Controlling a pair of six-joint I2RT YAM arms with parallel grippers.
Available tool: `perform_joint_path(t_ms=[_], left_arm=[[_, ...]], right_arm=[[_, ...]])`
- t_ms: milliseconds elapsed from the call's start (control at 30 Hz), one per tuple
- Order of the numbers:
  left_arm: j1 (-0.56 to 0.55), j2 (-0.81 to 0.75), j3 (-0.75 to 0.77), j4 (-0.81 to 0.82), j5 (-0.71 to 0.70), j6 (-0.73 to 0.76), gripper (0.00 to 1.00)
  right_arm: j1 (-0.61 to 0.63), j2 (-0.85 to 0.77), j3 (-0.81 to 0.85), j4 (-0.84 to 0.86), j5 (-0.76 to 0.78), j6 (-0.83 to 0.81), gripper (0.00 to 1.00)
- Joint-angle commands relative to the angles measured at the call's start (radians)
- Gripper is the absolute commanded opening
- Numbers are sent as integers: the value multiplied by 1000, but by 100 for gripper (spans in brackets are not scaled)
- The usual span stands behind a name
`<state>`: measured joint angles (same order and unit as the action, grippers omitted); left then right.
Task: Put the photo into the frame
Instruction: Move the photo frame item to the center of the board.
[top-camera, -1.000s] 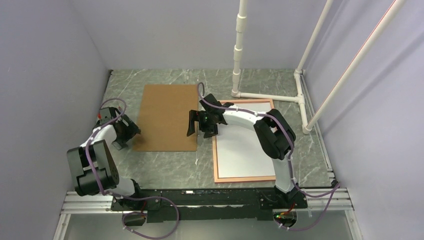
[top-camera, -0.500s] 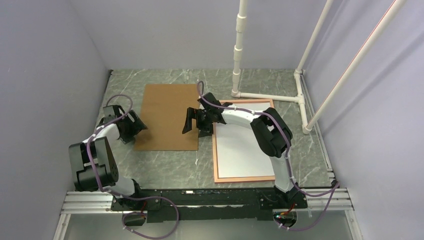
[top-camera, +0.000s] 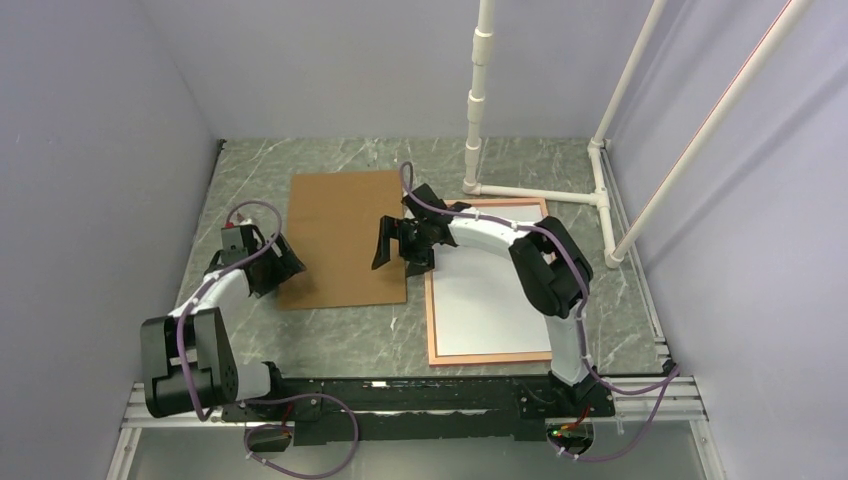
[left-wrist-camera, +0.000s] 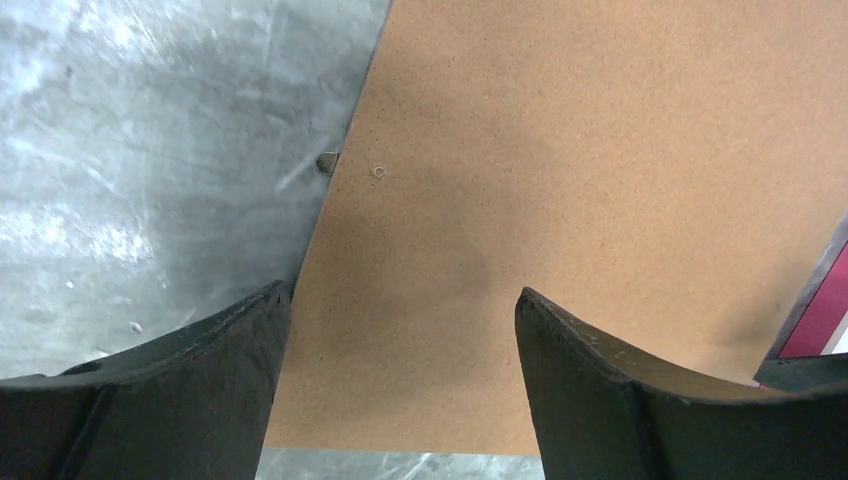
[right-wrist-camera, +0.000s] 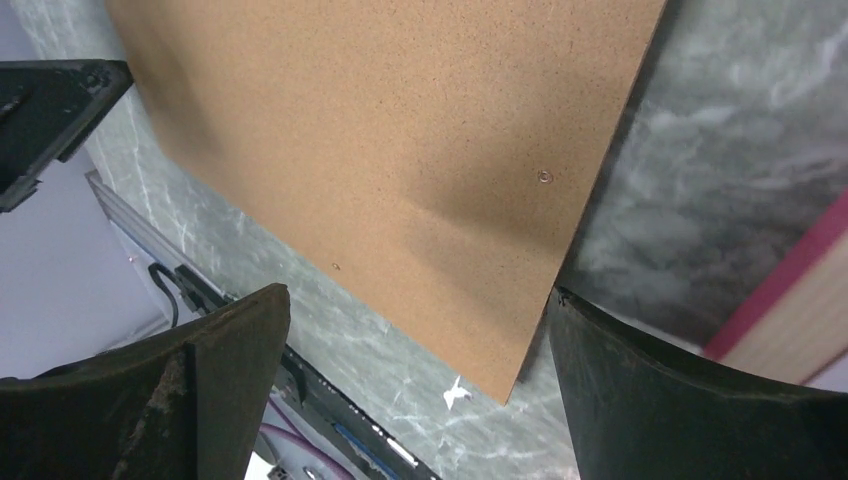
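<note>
The frame (top-camera: 431, 310), with thin reddish-pink edges, lies flat right of centre. A white sheet (top-camera: 490, 290) fills it, looking like the photo with its white back up; no printed side shows. My left gripper (top-camera: 281, 266) is open, its fingers low over the near left corner of the brown backing board (top-camera: 345, 238). In the left wrist view the board (left-wrist-camera: 600, 180) runs between the open gripper (left-wrist-camera: 400, 335). My right gripper (top-camera: 397, 246) stands open over the board's right edge, beside the frame. In the right wrist view its open gripper (right-wrist-camera: 420, 345) spans the board's corner (right-wrist-camera: 400, 130), empty.
White pipe uprights (top-camera: 478, 100) and their floor bars (top-camera: 600, 195) stand at the back right, close to the frame's far end. Grey walls close in on the left, back and right. The frame's red edge (left-wrist-camera: 822, 322) shows at the right of the left wrist view.
My left gripper has moved right onto the board's near left corner. The board has shifted and turned slightly towards the frame. The right gripper has stayed about where it was.
</note>
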<state>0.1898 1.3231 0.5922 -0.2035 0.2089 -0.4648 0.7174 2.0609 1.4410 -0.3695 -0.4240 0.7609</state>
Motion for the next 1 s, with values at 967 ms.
perform_joint_path(t_ms=[967], left_arm=[[-398, -410, -179, -282, 40, -203, 85]], right_arm=[[24, -714, -631, -87, 208, -42, 100]])
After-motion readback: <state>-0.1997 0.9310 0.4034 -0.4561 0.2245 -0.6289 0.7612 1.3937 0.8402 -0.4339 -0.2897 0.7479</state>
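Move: Both hands already hold the brown backing board by its side edges; its middle lies about 10 cm ahead and 15 cm right of the left hand, and some 7 cm ahead and 14 cm left of the right hand, a couple of centimetres lower. The frame's middle is roughly 52 cm to the left hand's right, level with it; from the right hand it is 4 cm back and 23 cm right, its left rail only 6 cm right. Still squeezing the backing board between them, one open finger of each hand against its outer edge, both hands carry it diagonally back and right towards the frame, the left about 15 cm nearly level, turning clockwise some 15 degrees. The right lifts its side about 9 cm while moving back and right, then comes down most of that way over the frame's left rail. ##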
